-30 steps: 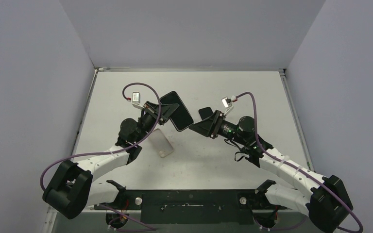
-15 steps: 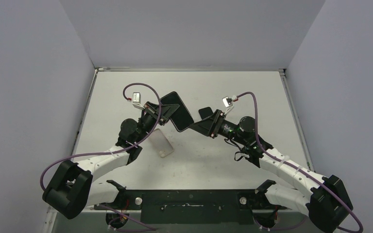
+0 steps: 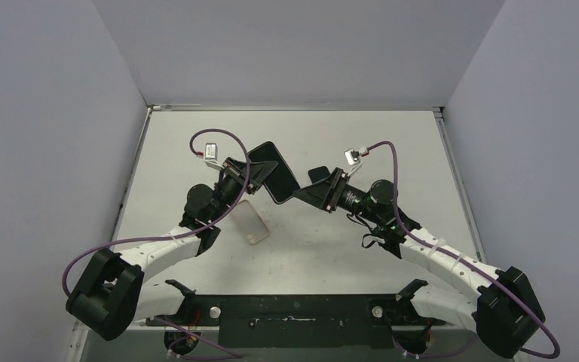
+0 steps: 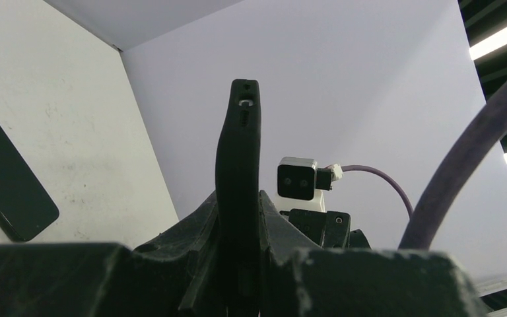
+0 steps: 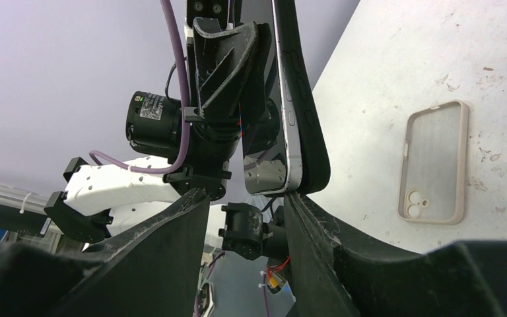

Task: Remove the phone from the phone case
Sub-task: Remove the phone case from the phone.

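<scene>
The phone (image 5: 284, 132), dark with a silver frame, sits in a black phone case (image 5: 305, 99). It is held up roughly flat above the table (image 3: 196, 143). My left gripper (image 3: 255, 178) is shut on the cased phone (image 3: 274, 172). In the left wrist view the case (image 4: 237, 152) stands upright between the fingers of the left gripper (image 4: 237, 198). My right gripper (image 3: 307, 193) is open at the phone's lower corner. In the right wrist view that corner hangs just above the gap of the right gripper (image 5: 245, 198), close to the right finger (image 5: 317, 224).
An empty clear beige case (image 3: 252, 223) (image 5: 436, 162) lies flat on the table below the left gripper. A black phone-shaped slab (image 3: 318, 175) (image 4: 10, 178) lies flat behind the right gripper. Grey walls (image 3: 60, 113) close in the table on three sides.
The right gripper has crept a little left and up toward the phone's lower corner. The left arm and the held phone have stayed still.
</scene>
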You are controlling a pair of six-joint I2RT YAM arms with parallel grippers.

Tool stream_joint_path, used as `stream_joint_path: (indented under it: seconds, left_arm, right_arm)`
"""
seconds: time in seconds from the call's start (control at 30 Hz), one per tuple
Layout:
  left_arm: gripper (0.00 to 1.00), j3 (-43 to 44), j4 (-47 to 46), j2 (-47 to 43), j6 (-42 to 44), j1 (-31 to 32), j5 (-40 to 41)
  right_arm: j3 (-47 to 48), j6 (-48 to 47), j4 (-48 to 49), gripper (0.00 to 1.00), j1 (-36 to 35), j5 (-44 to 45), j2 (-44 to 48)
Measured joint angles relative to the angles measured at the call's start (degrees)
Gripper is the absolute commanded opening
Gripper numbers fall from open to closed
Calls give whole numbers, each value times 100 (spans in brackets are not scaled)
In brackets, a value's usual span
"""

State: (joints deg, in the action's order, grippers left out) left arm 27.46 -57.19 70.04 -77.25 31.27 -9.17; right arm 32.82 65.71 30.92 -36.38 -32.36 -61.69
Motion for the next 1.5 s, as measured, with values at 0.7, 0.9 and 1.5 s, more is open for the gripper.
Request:
stream_joint_path:
  seconds: [0.7, 0.9, 1.5]
  left_arm:
    - [0, 2, 42, -7, -11, 251, 179]
    - [0, 2, -35, 31, 125, 531, 256]
    - [61, 0, 76, -363, 848, 560, -203]
  right_arm:
    - [-299, 398, 892, 44, 153, -4, -302]
    - [-195, 431, 1034, 41, 151, -107, -459]
    - [-116, 994, 1576, 0, 323, -308, -780]
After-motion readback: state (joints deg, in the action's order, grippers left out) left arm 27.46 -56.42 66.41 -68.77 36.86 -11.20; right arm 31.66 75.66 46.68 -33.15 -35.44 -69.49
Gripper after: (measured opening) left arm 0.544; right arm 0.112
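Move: About 6 cm ahead, 6 cm to the left and roughly level with the right hand is the middle of the phone, its near end already sticking out of the black case at that hand's open fingers. It lies some 3 cm back and 1 cm to the right of the left hand, which holds phone and case. On the table, about 27 cm below the right hand, the pale case lies 8 cm ahead and 15 cm left, the second phone 21 cm ahead and 10 cm right. Working in at the loose end, the right hand dips about 1 cm, then rises again while easing some 2 cm forward, and closes to pinch the bare phone, one finger between phone and black case. The left hand carries phone and case about 2 cm back and to the right towards it, then opens wide, rising slightly and drawing another 2 cm back as it tips upward. ##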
